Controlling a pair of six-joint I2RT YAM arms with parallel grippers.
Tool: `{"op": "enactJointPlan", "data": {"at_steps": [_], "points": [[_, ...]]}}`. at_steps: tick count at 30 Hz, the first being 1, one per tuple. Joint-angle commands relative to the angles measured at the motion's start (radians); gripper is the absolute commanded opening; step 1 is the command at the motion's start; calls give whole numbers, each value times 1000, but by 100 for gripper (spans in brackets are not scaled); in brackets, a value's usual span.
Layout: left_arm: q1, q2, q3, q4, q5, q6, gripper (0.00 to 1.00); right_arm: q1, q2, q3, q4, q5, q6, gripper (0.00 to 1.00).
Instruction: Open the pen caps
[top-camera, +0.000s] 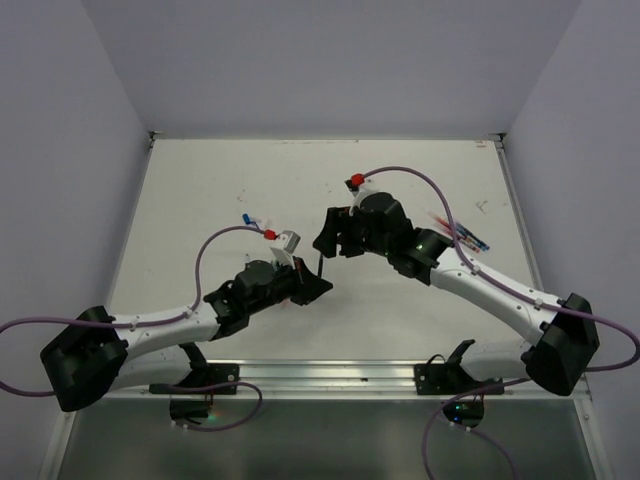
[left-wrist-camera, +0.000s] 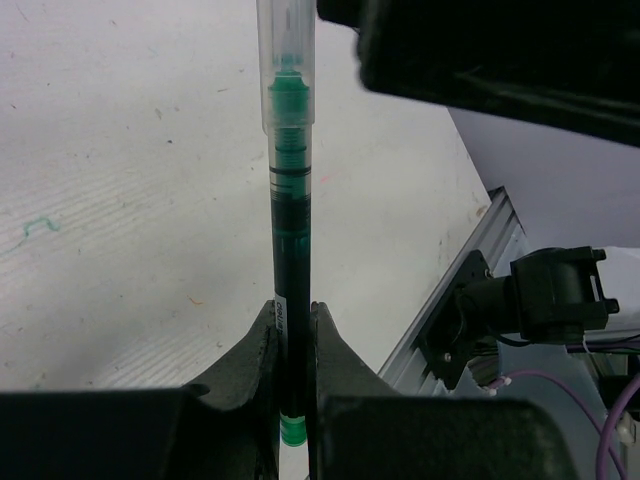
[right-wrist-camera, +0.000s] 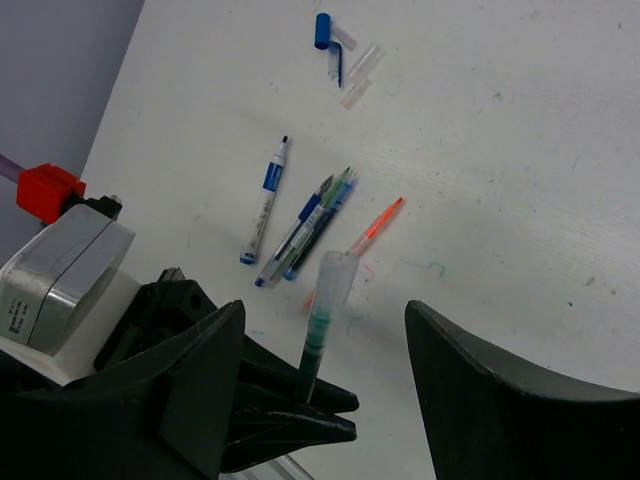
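Observation:
My left gripper (left-wrist-camera: 292, 312) is shut on the dark barrel of a green-ink pen (left-wrist-camera: 290, 230), which stands up out of its jaws. A clear pen cap (left-wrist-camera: 286, 60) sits on the pen's top end. My right gripper (right-wrist-camera: 325, 310) is open, its two fingers wide apart on either side of that cap (right-wrist-camera: 336, 282) without touching it. In the top view both grippers meet at mid-table, left (top-camera: 315, 285) and right (top-camera: 328, 242), with the pen (top-camera: 321, 264) a thin dark line between them.
Several pens lie on the table beyond the held one: a white and blue marker (right-wrist-camera: 265, 203), blue pens (right-wrist-camera: 305, 228) and an orange one (right-wrist-camera: 378, 224). A loose blue cap (right-wrist-camera: 321, 29) lies with clear pieces farther off. More pens (top-camera: 462, 233) lie beside the right arm.

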Motion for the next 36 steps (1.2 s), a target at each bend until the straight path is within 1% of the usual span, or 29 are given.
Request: {"op": "enactJointPlan", "data": {"at_steps": [1, 2, 3, 5, 6, 8, 9, 13, 14, 22, 26, 28, 30, 31, 33, 34, 35, 36], "points": [[7, 11, 19, 38, -10, -23, 0, 2, 60, 47, 26, 9, 48, 66], [7, 17, 24, 17, -17, -23, 0, 2, 83, 54, 20, 9, 53, 65], [7, 20, 29, 6, -29, -26, 0, 2, 93, 57, 22, 9, 65, 62], [7, 29, 42, -29, -41, -35, 0, 4, 120, 67, 17, 9, 70, 61], [7, 31, 46, -46, -47, -40, 0, 5, 126, 67, 16, 31, 73, 61], [7, 41, 64, -98, -60, -58, 0, 8, 133, 71, 13, 60, 79, 56], [7, 41, 69, -110, -89, -61, 0, 14, 135, 72, 11, 69, 77, 55], [7, 41, 73, -138, -103, -75, 0, 21, 156, 84, 6, 86, 77, 54], [7, 41, 73, -140, -104, -77, 0, 22, 161, 87, 3, 88, 79, 51], [7, 32, 75, -158, -107, -78, 0, 47, 233, 144, -24, 111, 82, 50], [7, 28, 78, -164, -110, -73, 0, 50, 256, 146, -3, 101, 105, 49], [7, 22, 79, -172, -113, -69, 0, 53, 270, 158, -10, 107, 108, 44], [7, 14, 78, -176, -121, -67, 0, 56, 279, 166, -14, 108, 108, 43], [7, 11, 78, -181, -123, -67, 0, 57, 281, 164, -12, 111, 111, 40], [8, 5, 73, -181, -123, -66, 0, 59, 287, 164, -9, 117, 111, 31], [7, 5, 72, -181, -124, -66, 0, 60, 288, 164, -7, 117, 111, 22], [7, 3, 67, -181, -124, -66, 0, 60, 294, 166, -7, 117, 112, 17], [7, 2, 66, -181, -123, -66, 0, 60, 298, 167, -6, 117, 112, 9]]}}
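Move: The clear cap of the green pen that my left hand already holds upright is only about 3 cm below my right hand point, some 2 cm to its left and 1 cm ahead. From my left hand the cap is about 7 cm ahead, 1 cm left and 6 cm up. Down on the table, about 21 cm below my right hand, the orange pen lies roughly 3 cm ahead and 10 cm left of it, the pen bundle 4 cm ahead and 15 cm left. I bring my half-open right fingers down around the clear cap, first sinking about 5 cm, then easing left and down again, and close them until they pinch the cap from both sides. My left hand keeps its grip low on the pen, lowering it about 3 cm with a slight drift left and a roughly 10-degree wrist turn. ##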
